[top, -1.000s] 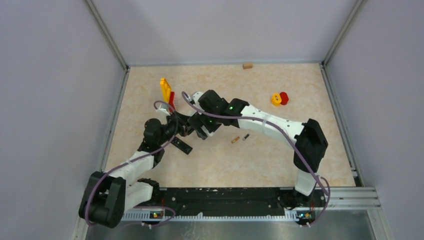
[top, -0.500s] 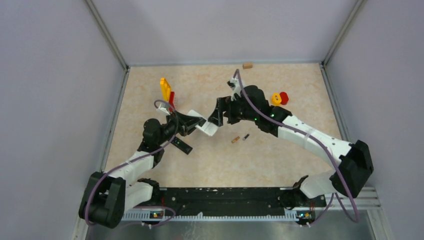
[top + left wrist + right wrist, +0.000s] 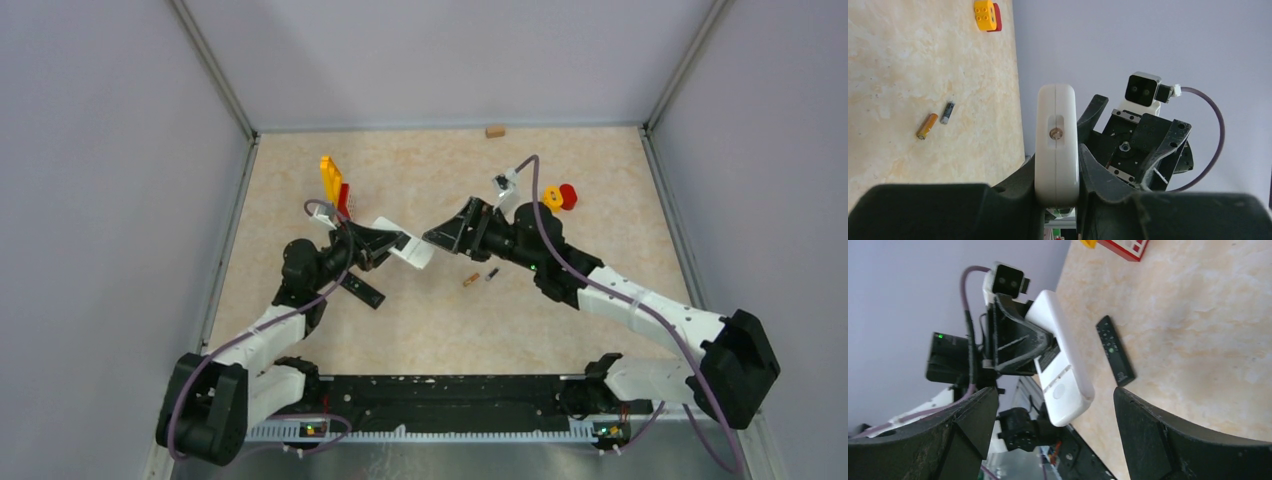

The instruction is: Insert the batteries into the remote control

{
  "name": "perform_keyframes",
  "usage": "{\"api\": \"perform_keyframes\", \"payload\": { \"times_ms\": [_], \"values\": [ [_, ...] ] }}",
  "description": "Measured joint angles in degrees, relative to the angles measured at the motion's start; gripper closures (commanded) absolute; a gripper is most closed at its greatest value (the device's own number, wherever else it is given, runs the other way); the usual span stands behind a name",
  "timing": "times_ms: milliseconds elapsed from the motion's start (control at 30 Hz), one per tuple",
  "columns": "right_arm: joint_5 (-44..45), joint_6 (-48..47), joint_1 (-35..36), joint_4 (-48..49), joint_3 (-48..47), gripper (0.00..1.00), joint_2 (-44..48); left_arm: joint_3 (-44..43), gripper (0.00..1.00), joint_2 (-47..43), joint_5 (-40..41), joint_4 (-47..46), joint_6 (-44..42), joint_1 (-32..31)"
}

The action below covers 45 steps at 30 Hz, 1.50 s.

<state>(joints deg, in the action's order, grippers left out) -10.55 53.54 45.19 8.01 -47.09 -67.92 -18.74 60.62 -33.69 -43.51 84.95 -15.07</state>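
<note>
My left gripper (image 3: 388, 243) is shut on a white remote (image 3: 410, 252) and holds it above the table, its free end pointing right. In the left wrist view the remote (image 3: 1057, 125) stands edge-on between the jaws of the left gripper (image 3: 1057, 175). My right gripper (image 3: 446, 232) is open and empty, just right of the remote's end; in the right wrist view the remote (image 3: 1060, 360) lies ahead between the wide-open jaws of the right gripper (image 3: 1055, 394). An orange battery (image 3: 471, 280) and a dark battery (image 3: 491, 274) lie on the table, also in the left wrist view (image 3: 927, 126) (image 3: 947, 112). Other batteries are out of view.
A black remote (image 3: 362, 291) lies on the table under my left arm, also in the right wrist view (image 3: 1115, 351). Yellow and red blocks (image 3: 332, 180) stand at the back left, a red and yellow piece (image 3: 559, 197) at the back right, a small wooden block (image 3: 494, 131) by the far wall.
My right arm has raised and turned its gripper. Its open gripper now faces the remote's free end. The left gripper still holds the remote in place.
</note>
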Motion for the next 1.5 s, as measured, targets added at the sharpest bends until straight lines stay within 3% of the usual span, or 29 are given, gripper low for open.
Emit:
{"api": "perform_keyframes", "payload": {
  "times_ms": [267, 433, 633, 800, 1000, 1500],
  "values": [
    [0.07, 10.73, 0.00, 9.29, 2.80, 0.17, 1.55, -0.07, 1.00, -1.31, 1.44, -1.07, 1.99, 0.04],
    [-0.11, 13.88, 0.00, 11.58, 3.85, 0.26, 1.20, -1.01, 1.00, -1.55, 2.32, -1.62, 2.69, 0.07],
    [-1.11, 15.13, 0.00, 13.84, 3.87, 0.42, -0.46, -1.51, 1.00, -1.62, 3.15, -2.86, 4.00, 0.07],
    [-1.86, 15.52, 0.02, 13.49, 3.87, 0.45, -2.32, -1.73, 1.00, -1.62, 3.37, -3.61, 5.11, 0.07],
    [-2.23, 15.47, 0.02, 12.98, 3.85, 0.59, -3.21, -1.73, 1.00, -1.62, 3.56, -4.81, 5.95, 0.07],
    [-2.75, 15.74, 0.39, 17.00, -0.17, 0.83, -8.37, -4.39, 1.00, 0.90, 2.71, -8.20, 4.87, 0.87]
  ]
}}
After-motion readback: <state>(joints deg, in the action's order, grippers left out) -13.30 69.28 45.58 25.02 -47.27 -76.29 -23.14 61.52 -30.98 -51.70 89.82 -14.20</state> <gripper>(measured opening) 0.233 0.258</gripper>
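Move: The left hand already holds the white remote control, pinched near its middle. From the open right hand, that middle lies roughly 7 cm to the left, 3 cm ahead and 3 cm below; its free end is nearer. On the table some 23 cm below the right hand, the orange battery is about 7 cm right and 1 cm ahead, the dark battery 12 cm right and 2 cm ahead, and the black remote 15 cm left and 2 cm back. Upward by about 6 cm goes the left hand, easing slightly forward and tilting about 10 degrees, bringing the remote control up to the right hand. The right hand rises 3 cm, rolling its left side up some 15 degrees, sinks back most of that, then edges left and up while its wide-open fingers close and pinch the remote control's free end. ##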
